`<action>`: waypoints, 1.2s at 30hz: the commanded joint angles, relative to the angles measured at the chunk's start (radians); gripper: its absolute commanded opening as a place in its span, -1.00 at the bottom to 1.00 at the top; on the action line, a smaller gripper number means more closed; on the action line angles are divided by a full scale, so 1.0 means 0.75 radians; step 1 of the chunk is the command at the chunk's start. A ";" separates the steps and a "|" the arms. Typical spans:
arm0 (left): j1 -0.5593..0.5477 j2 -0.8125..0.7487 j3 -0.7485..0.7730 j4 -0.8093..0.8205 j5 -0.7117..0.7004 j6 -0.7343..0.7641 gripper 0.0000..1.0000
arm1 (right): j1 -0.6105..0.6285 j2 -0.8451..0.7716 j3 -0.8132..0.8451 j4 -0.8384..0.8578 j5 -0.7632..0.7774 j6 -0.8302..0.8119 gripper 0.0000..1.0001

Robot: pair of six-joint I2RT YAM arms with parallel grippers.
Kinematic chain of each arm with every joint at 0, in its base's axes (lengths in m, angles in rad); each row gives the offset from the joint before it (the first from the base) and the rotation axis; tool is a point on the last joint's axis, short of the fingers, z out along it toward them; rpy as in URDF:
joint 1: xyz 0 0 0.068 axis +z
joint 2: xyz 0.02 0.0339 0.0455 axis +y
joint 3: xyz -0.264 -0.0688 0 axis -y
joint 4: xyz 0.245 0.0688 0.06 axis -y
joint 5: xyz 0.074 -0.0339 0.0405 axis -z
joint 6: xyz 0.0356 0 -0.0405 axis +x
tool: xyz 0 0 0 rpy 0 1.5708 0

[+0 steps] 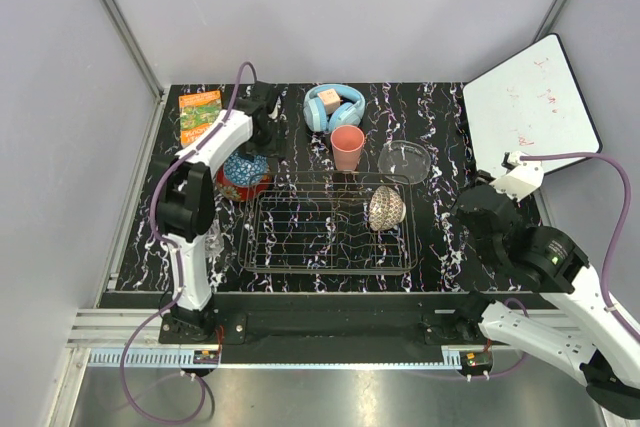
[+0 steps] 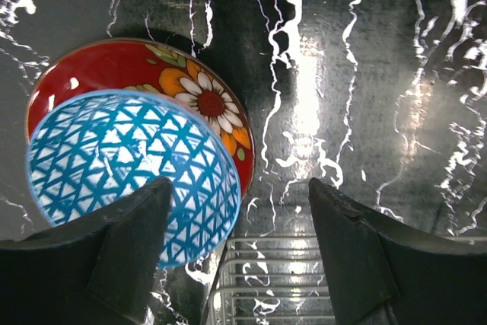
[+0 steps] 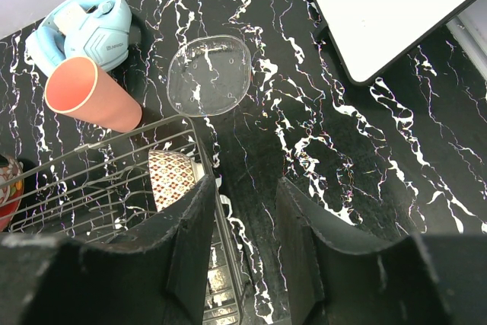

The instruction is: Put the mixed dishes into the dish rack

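The dark wire dish rack point(image 1: 300, 247) lies mid-table. The beige-brown patterned bowl point(image 1: 385, 208) leans on edge in its right end, also in the right wrist view point(image 3: 171, 176). The blue-patterned bowl sits in a red floral bowl on the table off the rack's far-left corner. My left gripper point(image 1: 266, 143) hangs open and empty just right of that bowl point(image 2: 122, 165), its left finger over the rim. The salmon-pink cup point(image 1: 347, 147) and the clear glass dish point(image 1: 404, 161) stand behind the rack. My right gripper point(image 3: 245, 184) is open and empty by the rack's right edge point(image 3: 205, 150). The glass tumbler is not in view.
Light-blue headphones point(image 1: 334, 107) lie at the back centre and an orange book point(image 1: 200, 112) at the back left. A whiteboard point(image 1: 530, 107) leans at the back right. Grey walls close in the table. The rack's corner point(image 2: 259, 279) shows under the left gripper.
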 commanded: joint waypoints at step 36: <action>-0.004 -0.262 0.173 -0.005 0.233 0.040 -1.00 | -0.002 -0.024 -0.003 -0.003 0.049 0.011 -0.08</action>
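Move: The blue bowl sits nested in the red bowl, its middle about 5 cm left, 2 cm back and 6 cm below the left hand, so that its right rim is nearly under the fingers. The red bowl's middle lies some 3 cm back, 5 cm left and 9 cm down; the dish rack's is about 14 cm back and 14 cm to the right, 7 cm lower. From the right hand the blue bowl is some 20 cm ahead, 41 cm left and 25 cm below. The blue bowl's right rim is taken between the left hand's fingertips: the open hand sinks straight down about 4 cm over it, stops, and the fingers close to pinch the thin wall. After a short hold they keep the pinch and draw up about 3 cm, with hardly any wrist tilt. ##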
